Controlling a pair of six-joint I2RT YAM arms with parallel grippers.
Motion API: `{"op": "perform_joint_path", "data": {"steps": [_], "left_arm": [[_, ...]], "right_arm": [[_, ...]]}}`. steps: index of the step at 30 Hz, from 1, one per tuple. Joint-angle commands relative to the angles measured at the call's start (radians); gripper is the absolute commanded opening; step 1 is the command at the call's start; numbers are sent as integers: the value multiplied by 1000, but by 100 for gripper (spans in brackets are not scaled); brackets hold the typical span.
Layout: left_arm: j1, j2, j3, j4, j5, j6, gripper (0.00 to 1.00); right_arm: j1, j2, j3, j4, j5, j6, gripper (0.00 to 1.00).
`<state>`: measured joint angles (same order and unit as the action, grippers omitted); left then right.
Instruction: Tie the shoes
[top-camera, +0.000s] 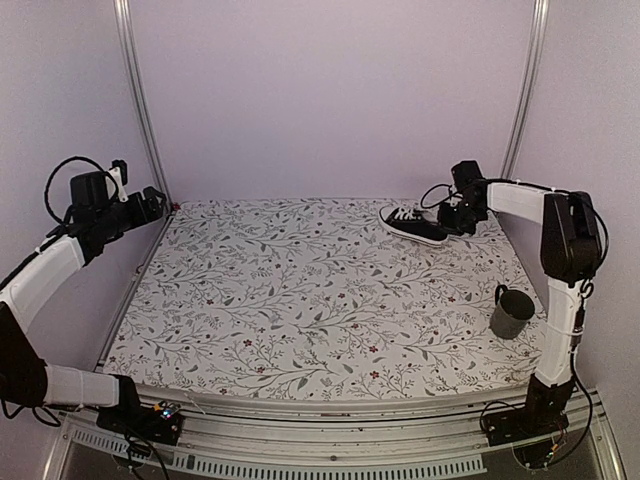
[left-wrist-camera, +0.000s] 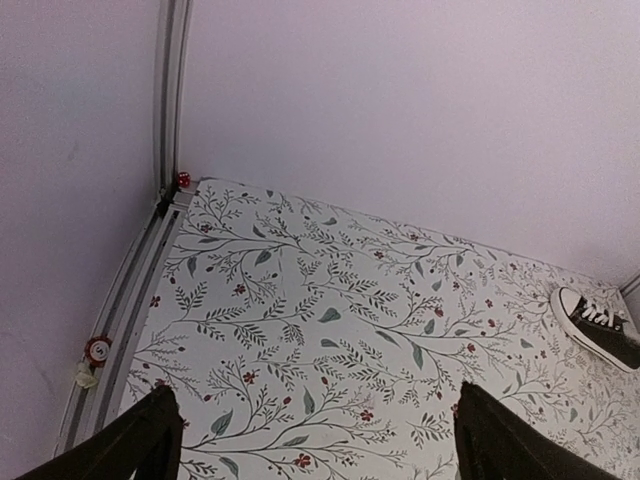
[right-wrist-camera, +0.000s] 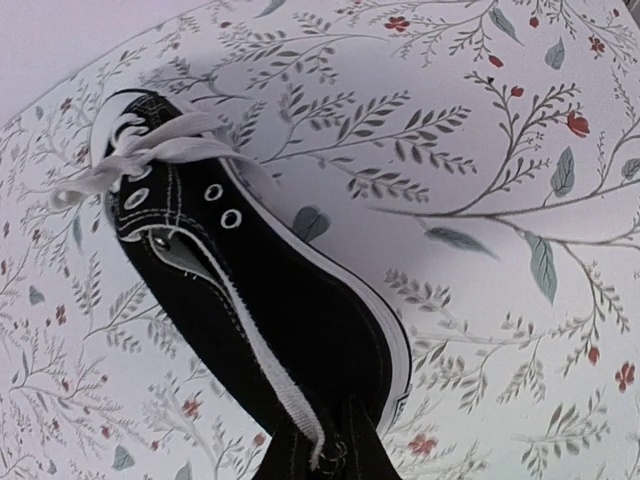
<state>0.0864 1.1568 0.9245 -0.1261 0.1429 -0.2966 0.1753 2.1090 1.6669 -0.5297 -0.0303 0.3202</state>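
Note:
A black low-top shoe (top-camera: 412, 224) with white laces and a white sole lies at the far right of the floral cloth, toe pointing left. My right gripper (top-camera: 455, 218) is at its heel. In the right wrist view the dark fingers of that gripper (right-wrist-camera: 330, 455) are pinched on the heel collar of the shoe (right-wrist-camera: 290, 310), and the loose white laces (right-wrist-camera: 150, 150) lie bunched near the toe. My left gripper (top-camera: 160, 205) hovers high at the far left, open and empty; its view shows the gripper (left-wrist-camera: 315, 440) over bare cloth and the shoe (left-wrist-camera: 600, 325) far off to the right.
A dark grey mug (top-camera: 511, 312) stands near the right edge of the cloth, in front of the shoe and beside the right arm. Metal frame posts (top-camera: 140, 100) and white walls close in the back and sides. The floral cloth (top-camera: 300, 300) covers the table.

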Motion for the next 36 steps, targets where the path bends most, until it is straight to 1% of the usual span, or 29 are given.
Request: {"op": "perform_joint_path", "data": {"steps": [1, 4, 5, 9, 12, 15, 18, 19, 20, 21, 23, 24, 25, 26, 27, 29, 31, 34, 36], "left_arm": [[11, -3, 0, -19, -31, -24, 95], [11, -5, 3, -38, -36, -31, 95], [12, -7, 3, -40, -33, -32, 95], [10, -29, -10, -28, 8, -45, 95], [9, -35, -19, -15, 43, -53, 94], [7, -39, -18, -17, 50, -53, 93], [5, -48, -24, -16, 51, -51, 93], [0, -51, -28, -13, 50, -50, 93], [-7, -54, -31, -11, 49, -49, 93], [-16, -54, -33, -9, 49, -45, 93], [-47, -51, -35, -9, 44, -36, 93], [-69, -50, -34, -11, 36, -31, 93], [-96, -47, -33, -17, 25, -23, 93], [-128, -45, -32, -21, 9, -15, 93], [-168, -43, -32, -22, 0, -7, 93], [-256, -29, -31, -27, -12, -3, 93], [-332, -14, -38, -34, -8, -31, 93], [-443, 0, -105, 6, 24, -145, 92], [-525, 4, -190, 76, 43, -252, 92]], "right_arm": [[199, -256, -108, -99, 175, 278, 2], [309, -399, -265, -88, 169, 428, 2], [350, -439, -324, -85, 180, 504, 2], [539, -569, -512, -89, 273, 738, 2], [675, -588, -552, -122, 308, 870, 2], [799, -565, -562, -153, 341, 1011, 2], [895, -529, -572, -156, 364, 1147, 2], [916, -519, -575, -136, 359, 1170, 5], [933, -511, -577, -92, 341, 1179, 11], [949, -505, -578, -48, 322, 1160, 21], [976, -500, -571, 16, 292, 1106, 59], [983, -500, -558, 10, 289, 1077, 71], [992, -505, -541, -9, 308, 1041, 78], [997, -515, -527, -26, 335, 1019, 82], [999, -528, -521, -35, 352, 986, 83], [995, -559, -522, -33, 396, 913, 84], [980, -582, -531, -18, 408, 861, 85], [925, -606, -573, 24, 368, 786, 84], [863, -617, -640, 140, 247, 712, 81]]}}
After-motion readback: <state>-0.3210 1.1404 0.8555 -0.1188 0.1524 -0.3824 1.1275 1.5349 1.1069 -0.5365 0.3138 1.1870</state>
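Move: Already pinching the shoe's heel just above the table, the right hand has the shoe's middle about 10 cm to its left, 4 cm ahead and 4 cm below. The bare patch it is taking the heel to lies some 33 cm back and 21 cm left, about 8 cm lower. The mug stands about 26 cm back and 7 cm right of the hand. From the left hand, the shoe is roughly 17 cm ahead, 72 cm right and 23 cm below. Carrying the shoe by its heel, the right hand sweeps about 34 cm back and 20 cm left, rising 6 cm and then sinking onto the open middle of the table; the fingers open wide, let go of the heel and lift clear. Late on, the left hand, open and empty, swings some 15 cm right towards the shoe, turning about 20 degrees clockwise. ##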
